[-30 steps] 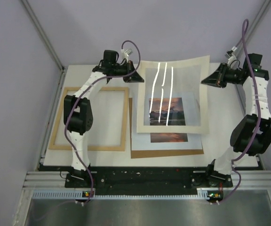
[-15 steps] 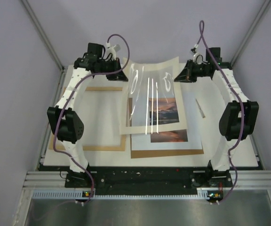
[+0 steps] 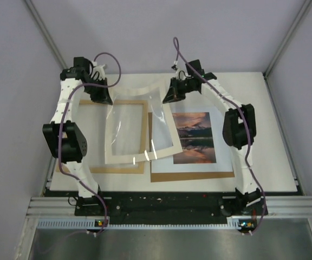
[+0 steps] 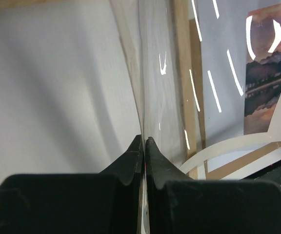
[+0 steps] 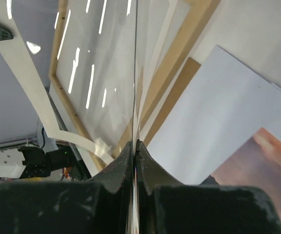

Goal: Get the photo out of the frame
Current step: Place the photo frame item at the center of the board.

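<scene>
The photo (image 3: 196,138), a sunset scene on white paper, lies face up right of centre on a brown board (image 3: 191,176). The light-wood frame (image 3: 99,169) lies flat at the left. A cream-white mat with a clear pane (image 3: 168,142) hangs tilted over the frame, its near right corner overlapping the photo's left margin. My left gripper (image 3: 106,98) is shut on the mat's far left edge and my right gripper (image 3: 169,97) on its far right corner. The wrist views show the sheet edge-on between shut jaws, left gripper (image 4: 144,141) and right gripper (image 5: 134,144). The right wrist view shows the photo (image 5: 265,161).
The brown board sticks out under the photo along its near and left sides. Purple walls stand close on the left, back and right. The arm bases sit on a black rail (image 3: 167,206) at the near edge of the white table (image 3: 264,162).
Both arms have carried the mat with the clear pane leftward and lower, from above the photo to above the wood frame. The photo now lies almost wholly uncovered.
</scene>
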`<state>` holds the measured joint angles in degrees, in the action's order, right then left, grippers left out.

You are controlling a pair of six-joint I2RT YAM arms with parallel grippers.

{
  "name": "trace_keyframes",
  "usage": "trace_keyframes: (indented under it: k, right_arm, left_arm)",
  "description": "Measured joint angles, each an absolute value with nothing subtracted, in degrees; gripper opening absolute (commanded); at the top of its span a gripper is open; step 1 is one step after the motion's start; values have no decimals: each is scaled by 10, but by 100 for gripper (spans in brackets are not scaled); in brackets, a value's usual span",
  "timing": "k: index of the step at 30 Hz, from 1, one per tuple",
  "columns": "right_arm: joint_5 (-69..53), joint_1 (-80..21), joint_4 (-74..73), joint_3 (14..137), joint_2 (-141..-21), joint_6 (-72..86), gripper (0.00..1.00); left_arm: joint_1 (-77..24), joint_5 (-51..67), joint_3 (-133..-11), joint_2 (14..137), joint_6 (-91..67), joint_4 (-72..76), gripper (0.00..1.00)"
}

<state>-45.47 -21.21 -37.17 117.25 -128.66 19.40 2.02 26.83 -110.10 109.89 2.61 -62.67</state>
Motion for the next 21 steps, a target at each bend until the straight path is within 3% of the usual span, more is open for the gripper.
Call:
trace_keyframes:
  k: [9,21]
  right_arm:
    - [-446,-304,-338,1263,-1391,231,0]
    - [-438,-342,-306,1309,-1469,265,0]
  left_arm:
    - [83,184,-1118,1109,86,-702,0]
    - [176,137,-1172,1163,139,-735,0]
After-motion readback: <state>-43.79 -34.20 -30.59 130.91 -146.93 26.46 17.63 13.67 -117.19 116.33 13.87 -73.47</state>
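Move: The open wooden frame I am taking the clear, pale-bordered sheet to has its middle about 7 cm left of my left hand, 7 cm back and some 18 cm below. From my right hand it is about 34 cm left, 8 cm back and 15 cm down. The loose photo lies roughly 15 cm right of my right hand, 9 cm back and 15 cm below, with the brown backing board under it. I keep both grippers shut on the sheet's far side edges and carry it left over the wooden frame. My left hand goes about 16 cm left, sinking a little and turning slightly counter-clockwise. My right hand follows some 13 cm left, first quickly, then slowing sideways while it keeps sinking, about 8 cm in all, and both ease slightly back. ##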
